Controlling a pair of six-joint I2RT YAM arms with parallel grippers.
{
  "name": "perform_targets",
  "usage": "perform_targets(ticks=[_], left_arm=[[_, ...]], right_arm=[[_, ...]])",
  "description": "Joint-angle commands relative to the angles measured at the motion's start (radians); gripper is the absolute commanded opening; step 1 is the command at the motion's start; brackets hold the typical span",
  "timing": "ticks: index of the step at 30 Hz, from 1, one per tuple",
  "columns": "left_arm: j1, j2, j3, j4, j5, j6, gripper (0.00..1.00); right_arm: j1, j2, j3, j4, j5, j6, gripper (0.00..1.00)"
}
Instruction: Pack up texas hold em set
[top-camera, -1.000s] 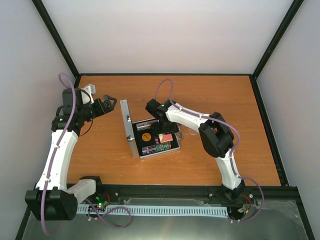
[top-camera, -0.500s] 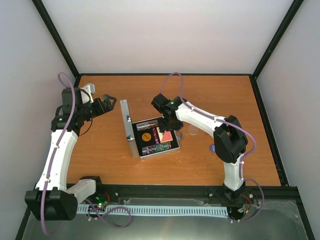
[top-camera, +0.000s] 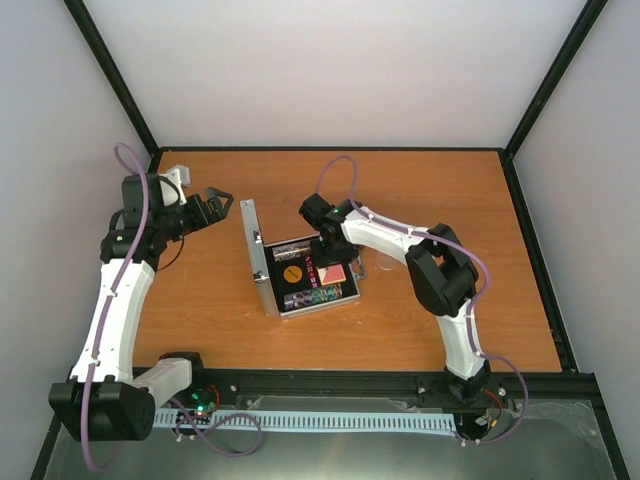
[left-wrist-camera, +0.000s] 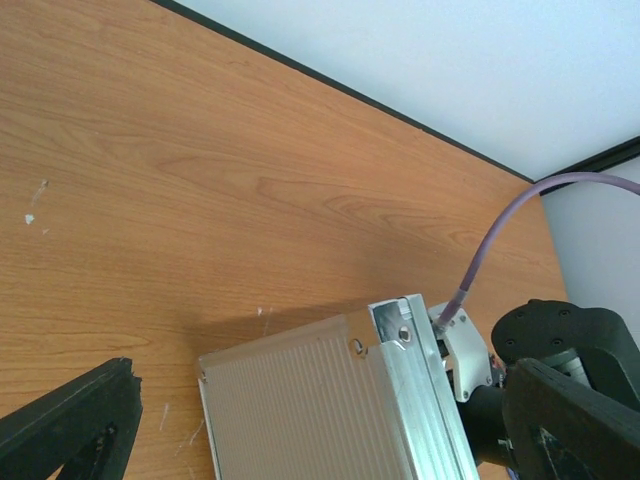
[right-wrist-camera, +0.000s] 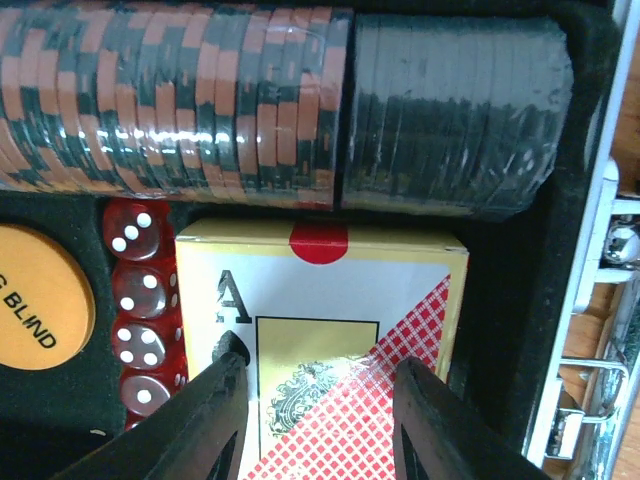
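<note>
The silver case (top-camera: 252, 255) lies open mid-table with its lid standing upright on the left. Its black-lined tray holds rows of chips (top-camera: 318, 294), a yellow button (top-camera: 292, 272) and a red card deck (top-camera: 334, 273). My right gripper (top-camera: 325, 250) hangs over the tray. In the right wrist view it (right-wrist-camera: 320, 410) is open just above the red deck (right-wrist-camera: 320, 290), with the chips (right-wrist-camera: 200, 100), red dice (right-wrist-camera: 140, 320) and yellow button (right-wrist-camera: 40, 310) around. My left gripper (top-camera: 217, 205) is open and empty, left of the lid, whose ribbed outer face (left-wrist-camera: 320, 400) shows low in its view.
The case's right rim with its metal latches (right-wrist-camera: 600, 330) shows beside the deck. A small pale round thing (top-camera: 385, 263) lies on the wooden table just right of the case. Black frame posts and white walls close in the table.
My right arm swung its elbow out to the right and back in; its gripper stayed over the case tray. The left arm has barely moved.
</note>
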Motion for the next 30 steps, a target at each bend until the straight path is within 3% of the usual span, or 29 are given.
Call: perform_targets(ticks=[1,7,14,20,30], left_arm=[[-0.004,-0.004,0.057,-0.021,0.069,-0.016,1.0],[-0.004,-0.028,0.037,-0.103,0.135,-0.059,1.0],[-0.004,-0.039,0.005,-0.165,0.185,-0.054,1.0],[-0.01,0.006,0.016,-0.125,0.261,-0.029,1.0],[-0.157,0.143,0.104,-0.172,0.076,-0.031,1.0]], right_arm=[[-0.006,0.035,-0.025,0.026,0.017,-0.023,0.41],[-0.015,-0.019,-0.029,0.017,0.024,-0.021,0.44],[-0.069,-0.18,-0.064,-0.005,0.039,-0.009,0.64],[-0.167,-0.318,-0.164,-0.028,0.069,-0.019,0.74],[-0.343,-0.532,-0.404,-0.016,0.113,0.01,0.8]])
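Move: The right hand is just over the red card deck in the case. The blue-and-yellow card box lies about 28 cm to its right, 6 cm back and 4 cm lower; the triangle marker is 21 cm right and the clear disc 13 cm right, both 1 cm farther out. From the left hand, the upright case lid's middle is roughly 10 cm right, 4 cm back and 17 cm below. Right hand lifts off the red deck, widening, swings some 15 cm right; open left hand moves right towards lid. ##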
